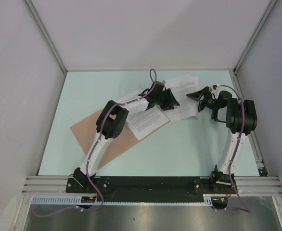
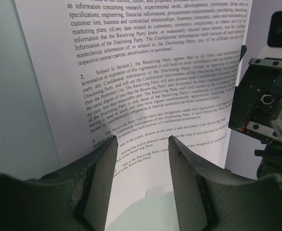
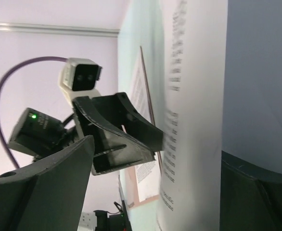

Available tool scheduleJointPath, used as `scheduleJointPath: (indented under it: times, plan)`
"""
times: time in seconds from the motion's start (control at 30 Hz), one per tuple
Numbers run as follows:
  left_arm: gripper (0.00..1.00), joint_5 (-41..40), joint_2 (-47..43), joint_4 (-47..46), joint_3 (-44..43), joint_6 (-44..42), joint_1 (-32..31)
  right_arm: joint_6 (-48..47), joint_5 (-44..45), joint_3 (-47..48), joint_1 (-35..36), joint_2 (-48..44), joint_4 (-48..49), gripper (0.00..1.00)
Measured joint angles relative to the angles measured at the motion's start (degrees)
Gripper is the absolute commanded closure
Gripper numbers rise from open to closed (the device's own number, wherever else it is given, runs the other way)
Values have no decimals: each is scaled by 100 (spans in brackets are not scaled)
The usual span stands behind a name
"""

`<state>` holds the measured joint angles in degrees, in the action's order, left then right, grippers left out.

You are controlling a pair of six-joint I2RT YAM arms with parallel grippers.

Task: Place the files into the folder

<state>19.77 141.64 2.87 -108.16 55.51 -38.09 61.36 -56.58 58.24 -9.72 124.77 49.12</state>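
Note:
The salmon-brown folder (image 1: 90, 132) lies flat at the left of the table, partly under my left arm. One printed sheet (image 1: 148, 120) lies on the folder's right part, within its edge. Another printed sheet (image 1: 184, 91) lies at the back, between my two grippers. My left gripper (image 1: 171, 100) is partly closed at that sheet's left edge; in its wrist view its gripper (image 2: 142, 144) is over the text (image 2: 150, 72). My right gripper (image 1: 195, 95) is open and empty at the sheet's right side. Its wrist view shows the sheet (image 3: 194, 120) and the left gripper's fingers (image 3: 131, 125) touching it.
The pale green table (image 1: 189, 149) is boxed in by white walls with aluminium posts (image 1: 47, 36) at left, back and right. A black base bar and metal rail (image 1: 150, 185) run along the near edge. The two grippers are close together at the back.

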Motion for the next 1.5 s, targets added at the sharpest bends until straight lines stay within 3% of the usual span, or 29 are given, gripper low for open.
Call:
scheduleJointPath:
  times: [0.1, 0.27, 0.47, 0.6, 0.63, 0.73, 0.87, 1.03, 1.17, 1.27, 1.4, 1.5]
  plan:
    - [46, 63, -7, -114, 74, 0, 31, 323, -13, -4, -37, 94, 575, 17]
    - [46, 127, -9, -146, 92, -9, 46, 463, -90, -4, -153, 118, 990, 31]
    - [46, 146, -9, -122, 90, -74, 50, -122, -2, -4, -221, 26, 348, 40]
    - [45, 149, -9, -52, 48, -162, 50, -933, 249, -4, -212, -297, -623, 67]
    - [44, 151, -9, -7, 24, -199, 50, -1093, 291, -4, -210, -363, -780, 79]
    - [36, 151, -9, 289, -142, -358, 50, -1488, 424, -2, -203, -501, -1182, 100]
    - [23, 140, -22, 774, -426, -691, 50, -2155, 782, 20, -195, -789, -2100, 100]
    - [18, 92, -511, 1486, -387, -1139, 96, -3093, 1491, 304, -92, -1683, -3630, 100]
    - [16, -92, -2015, 1609, 881, -1464, 256, -3777, 2291, 581, 258, -2645, -4577, 100]
    - [16, -212, -3989, 1432, 2621, -1569, 699, -4179, 3034, 813, 1220, -3388, -5090, 100]
    - [10, -605, -6802, 1486, 4793, -1672, 1996, -4402, 3609, 1255, 2763, -3845, -5241, 100]
    - [3, -1075, -8365, 1971, 5934, -1700, 2828, -4382, 3729, 1655, 3858, -3679, -5149, 100]
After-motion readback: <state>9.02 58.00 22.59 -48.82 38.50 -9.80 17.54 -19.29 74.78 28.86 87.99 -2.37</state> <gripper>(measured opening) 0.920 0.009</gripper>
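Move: The file I mean to move is already bent up between my open right fingers at its right edge, its middle about 9 cm to that hand's left, 3 cm farther out and a little below. The folder's middle is some 45 cm left and 16 cm back; the sheet already on it is about 34 cm left and 7 cm back. From my left hand the folder's middle is roughly 31 cm left and 14 cm back, and the file 6 cm right and 6 cm out. I dip my right hand slightly and ease it to the right, shutting its fingers on the file's raised right edge while my left hand stays at its left part. Then my right hand lifts the sheet about 20 cm and swings left and back towards the folder, rolling left side down and tipping up, as my left opens wider, rises off and sweeps some 35 cm left, and back, over the folder. ##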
